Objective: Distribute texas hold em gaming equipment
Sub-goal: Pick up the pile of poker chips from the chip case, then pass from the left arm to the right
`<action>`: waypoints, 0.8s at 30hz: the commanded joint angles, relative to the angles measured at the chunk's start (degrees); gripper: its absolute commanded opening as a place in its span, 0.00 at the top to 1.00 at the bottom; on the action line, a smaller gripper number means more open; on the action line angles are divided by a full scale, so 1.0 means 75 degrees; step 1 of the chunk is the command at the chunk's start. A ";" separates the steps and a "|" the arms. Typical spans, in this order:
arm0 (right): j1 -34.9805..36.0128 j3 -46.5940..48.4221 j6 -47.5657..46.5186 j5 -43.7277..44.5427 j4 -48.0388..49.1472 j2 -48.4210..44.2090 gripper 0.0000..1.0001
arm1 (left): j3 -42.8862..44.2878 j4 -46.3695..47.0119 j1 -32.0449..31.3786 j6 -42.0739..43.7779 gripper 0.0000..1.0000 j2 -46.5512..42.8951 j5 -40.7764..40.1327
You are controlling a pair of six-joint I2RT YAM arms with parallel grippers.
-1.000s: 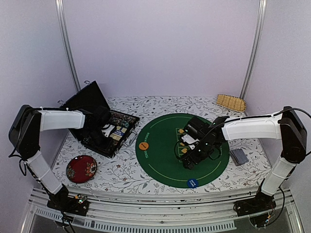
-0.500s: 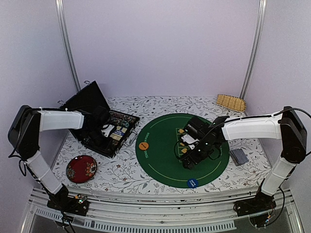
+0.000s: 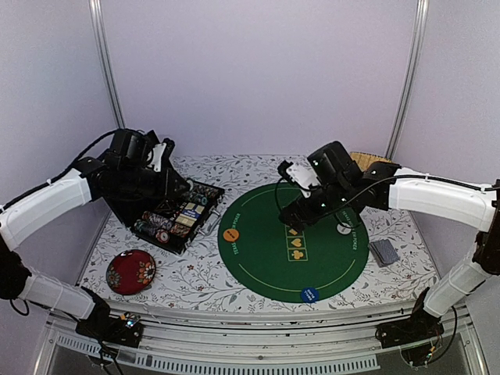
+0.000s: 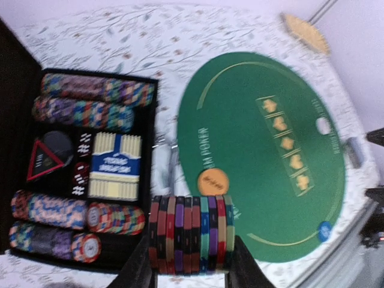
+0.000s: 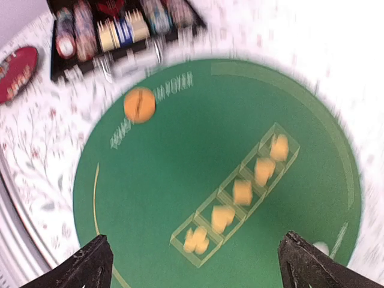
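Note:
My left gripper [image 4: 191, 255] is shut on a row of several striped poker chips [image 4: 192, 231], red, purple and green, held edge-on above the case's near edge. In the top view the left gripper [image 3: 173, 187] hangs raised over the open black case [image 3: 205, 205]. My right gripper [image 5: 195, 252] stands wide open and empty, high above the green round mat [image 3: 258, 262]. On the mat lie an orange disc [image 3: 230, 233], a white disc [image 3: 344, 229] and a blue disc [image 3: 309, 294]. A grey-blue card deck [image 3: 383, 251] lies right of the mat.
The case holds more chip rows [image 4: 90, 102] and a boxed deck [image 4: 114, 165]; its lid [image 3: 137, 160] stands up at the back left. A dark red floral dish [image 3: 131, 271] sits front left. A tan woven piece [image 3: 361, 160] lies at the back right.
Both arms have risen. The left gripper came up out of the case and the right gripper lifted off the middle of the mat.

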 commanded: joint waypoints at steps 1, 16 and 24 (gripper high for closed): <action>0.0431 0.0566 -0.1918 0.0016 0.2000 0.0026 0.03 | -0.0538 0.2537 -0.0450 -0.1961 1.00 -0.0071 0.2150; 0.0980 0.2001 -0.5490 -0.1358 0.3444 0.2079 0.12 | -0.0887 0.4671 -0.1151 -0.3353 1.00 0.0688 0.4134; 0.0787 0.2482 -0.5605 -0.1498 0.3443 0.2540 0.35 | -0.0961 0.4692 -0.1152 -0.3316 1.00 0.0661 0.4237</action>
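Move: The left hand already holds the pile of poker chips; the right hand's open fingers wait about 33 cm to its right, 8 cm back and 4 cm lower. So the chips lie some 33 cm left of the right hand, 8 cm ahead and 4 cm above. From the left hand, the chip case's middle is about 10 cm ahead, 3 cm left and 19 cm down; the orange Big Blind disc 2 cm ahead, 14 cm right and 21 cm down. Left hand carries the gripped chips 13 cm right towards the right hand, which sweeps 16 cm left, starting to close. ##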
